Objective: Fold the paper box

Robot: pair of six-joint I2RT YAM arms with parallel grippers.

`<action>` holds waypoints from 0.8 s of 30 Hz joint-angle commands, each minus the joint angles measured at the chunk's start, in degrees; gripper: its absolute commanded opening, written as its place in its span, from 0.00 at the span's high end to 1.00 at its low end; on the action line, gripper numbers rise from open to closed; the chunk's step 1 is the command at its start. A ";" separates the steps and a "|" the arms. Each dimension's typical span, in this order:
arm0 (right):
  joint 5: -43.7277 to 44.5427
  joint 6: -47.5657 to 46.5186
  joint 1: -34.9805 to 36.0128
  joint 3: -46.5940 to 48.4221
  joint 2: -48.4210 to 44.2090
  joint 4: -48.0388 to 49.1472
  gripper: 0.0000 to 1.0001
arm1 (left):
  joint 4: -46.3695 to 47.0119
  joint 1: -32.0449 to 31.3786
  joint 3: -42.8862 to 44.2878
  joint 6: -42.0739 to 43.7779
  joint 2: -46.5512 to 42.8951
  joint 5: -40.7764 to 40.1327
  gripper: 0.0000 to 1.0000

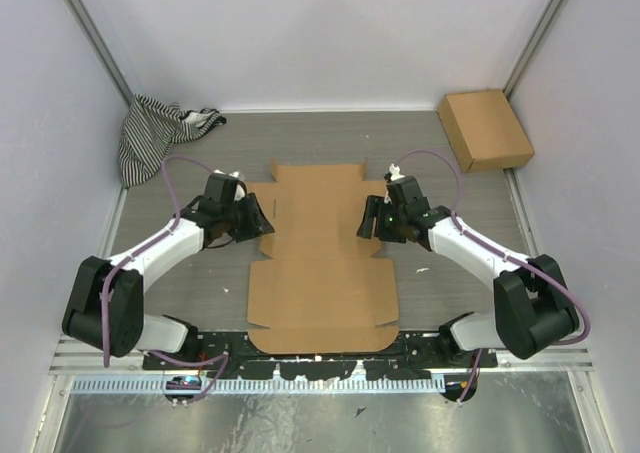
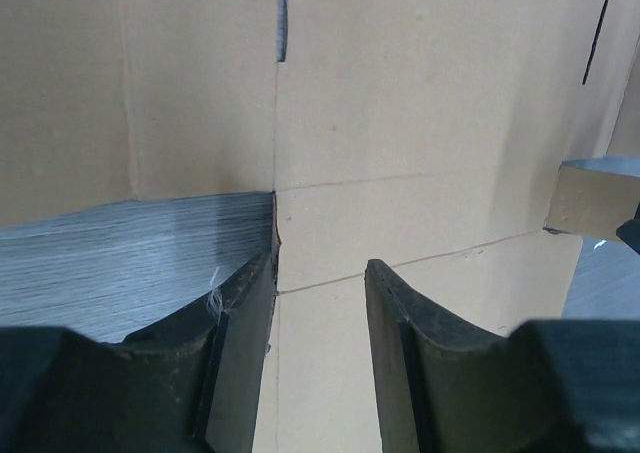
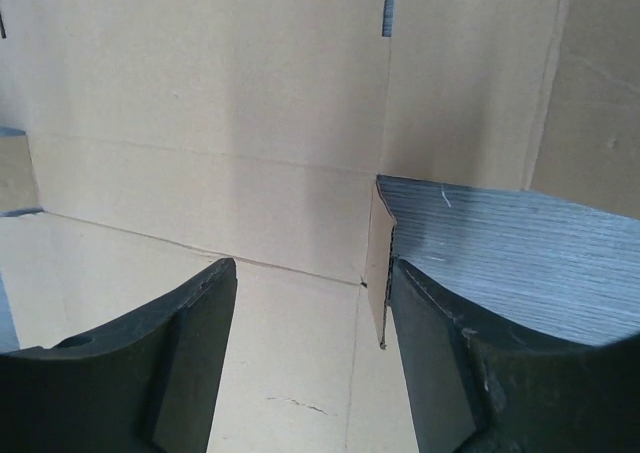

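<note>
The paper box (image 1: 320,263) lies as a flat brown die-cut sheet in the middle of the table. My left gripper (image 1: 258,218) is low at the sheet's left edge, at its narrow waist. In the left wrist view the left gripper (image 2: 318,263) is open over the cardboard (image 2: 420,103), and the sheet's cut edge runs along the inner face of one finger (image 2: 240,323). My right gripper (image 1: 372,221) mirrors it at the right edge. It is open (image 3: 312,265), with a small flap's corrugated edge (image 3: 383,283) standing just inside one finger (image 3: 440,353).
A ready-made brown cardboard box (image 1: 485,128) sits at the back right corner. A black-and-white striped cloth (image 1: 155,133) is bunched at the back left. White walls close in the table on three sides.
</note>
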 commanded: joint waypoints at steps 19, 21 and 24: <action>-0.69 2.94 8.60 5.21 10.30 6.06 0.33 | 8.38 -8.47 5.92 -4.85 15.25 2.31 0.51; 0.57 3.05 9.06 5.99 12.19 5.44 0.33 | 8.37 -8.70 6.38 -5.01 17.30 2.21 0.51; 1.97 3.37 9.24 7.19 14.89 4.49 0.32 | 8.39 -8.89 7.05 -5.19 20.24 2.05 0.51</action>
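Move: The left tab stands upright just inside the left hand's outer finger: its middle is about 2 cm left of the hand point, 1 cm back and some 3 cm below. The right tab stands likewise, about 2 cm right of the right hand point, 1 cm back and 3 cm below. Each side flap lies about 9 cm farther out and 4 to 5 cm more outward than its tab; the near panel's middle is roughly 12 cm back and 10 cm inward from each hand. The two upright tabs are pushed inward and over by the outer fingertips, the left hand sweeping about 7 cm right and the right hand about 6 cm left, both sinking 4 to 5 cm towards the cardboard and ending with those fingers on the folded tabs. The right hand also turns slightly counter-clockwise. Both grippers stay part-open. ##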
